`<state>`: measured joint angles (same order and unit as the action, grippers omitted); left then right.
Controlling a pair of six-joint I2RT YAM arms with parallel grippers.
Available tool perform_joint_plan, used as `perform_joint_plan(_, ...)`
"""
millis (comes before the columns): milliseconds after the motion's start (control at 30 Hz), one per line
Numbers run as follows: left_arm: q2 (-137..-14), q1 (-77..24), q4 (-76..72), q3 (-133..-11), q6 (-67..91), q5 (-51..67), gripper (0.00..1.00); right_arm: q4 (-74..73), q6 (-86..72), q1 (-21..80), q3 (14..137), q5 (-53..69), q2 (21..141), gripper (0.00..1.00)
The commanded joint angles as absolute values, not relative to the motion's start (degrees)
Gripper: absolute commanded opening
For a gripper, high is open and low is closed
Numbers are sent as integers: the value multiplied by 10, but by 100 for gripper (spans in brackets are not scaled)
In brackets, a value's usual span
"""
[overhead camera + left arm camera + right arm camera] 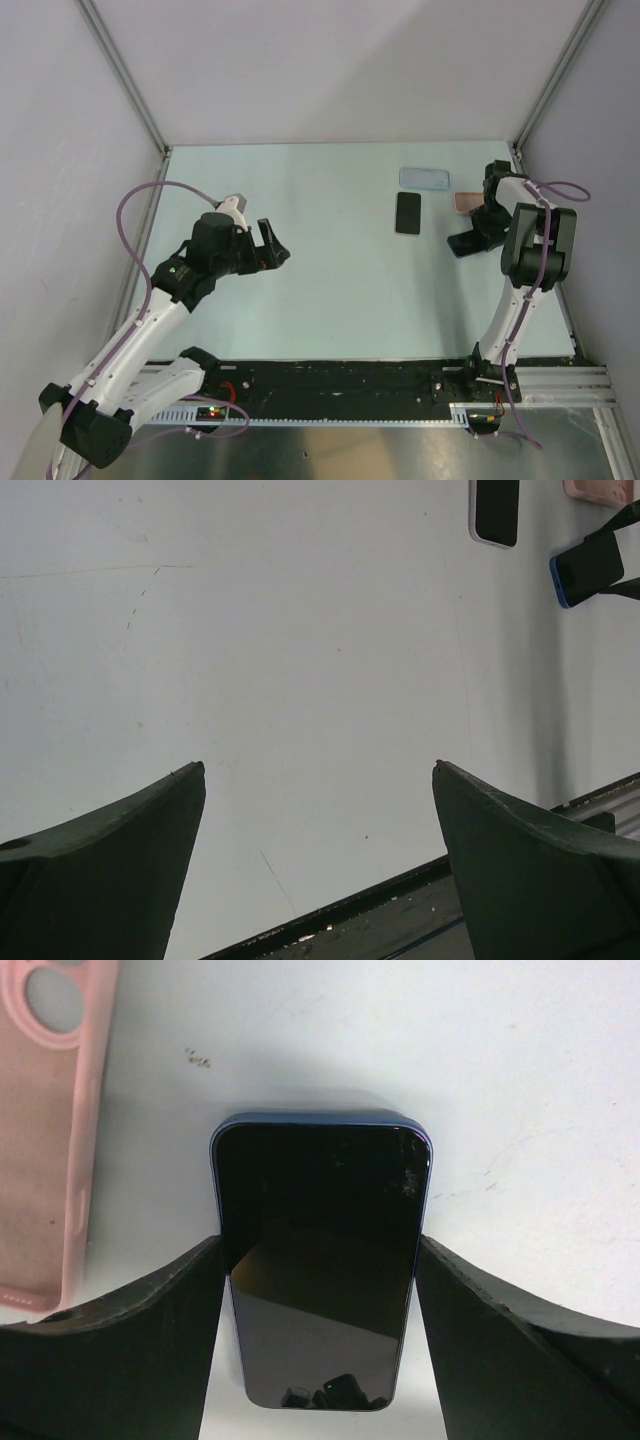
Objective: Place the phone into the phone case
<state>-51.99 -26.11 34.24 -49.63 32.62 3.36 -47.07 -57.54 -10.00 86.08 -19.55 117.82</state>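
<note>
The phone point(320, 1260), with a glossy black face and a thin blue rim, sits between the fingers of my right gripper point(319, 1245). Both fingers press against its long edges. From above, the phone point(463, 243) and right gripper point(468, 240) are at the table's far right. The phone is still on the table. The translucent light-blue phone case point(424, 178) lies flat at the back, apart from the phone. My left gripper point(275, 250) hovers over the left half of the table. In its wrist view the left gripper point(318, 768) is open with nothing in it.
A second dark phone with a pale rim point(407, 212) lies just in front of the case. A pink-backed slab point(466, 201) lies beside the right gripper, and the right wrist view shows this pink slab point(50, 1130) left of the phone. The enclosure's right wall is close to the right arm.
</note>
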Motion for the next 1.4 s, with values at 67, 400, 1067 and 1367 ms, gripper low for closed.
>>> perform_joint_plan(67,-521,-256,340,-502,341,35,98,-480,-531,-64,822,-208,1157,68)
perform_joint_plan(400,-556,-256,329,-483,390,48,98,-472,-530,47,715,-191,1064,68)
perform_joint_plan(1067,-652,-256,240,-446,457,68,98,-313,-434,363,628,-153,1019,70)
perform_joint_plan(1367,-751,-271,188,-470,481,80,98,-248,-345,386,652,-95,1035,71)
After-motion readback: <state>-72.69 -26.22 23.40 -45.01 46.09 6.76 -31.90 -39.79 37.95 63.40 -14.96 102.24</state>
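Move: The right hand already grips the phone by its long edges at tabletop height. The clear mid-table spot it is headed for lies about 30 cm to its left and 11 cm back. The pink case is some 12 cm ahead and 1 cm right; the silver-edged phone is about 20 cm left and 9 cm ahead. From the open left hand, that spot lies roughly 29 cm right, 5 cm ahead and 18 cm below. Keeping its pinch on the phone, the right hand sweeps it level, just at the table surface, some 30 cm left and 11 cm back, away from the pink case to clear table nearer the robot than the silver-edged phone, turning about 65 degrees counter-clockwise and easing off over the last few centimetres, which run straight left. Meanwhile the wide-open left hand sinks about 10 cm, faster towards the end, easing a little right towards the phone and tipping its fingers further down. ##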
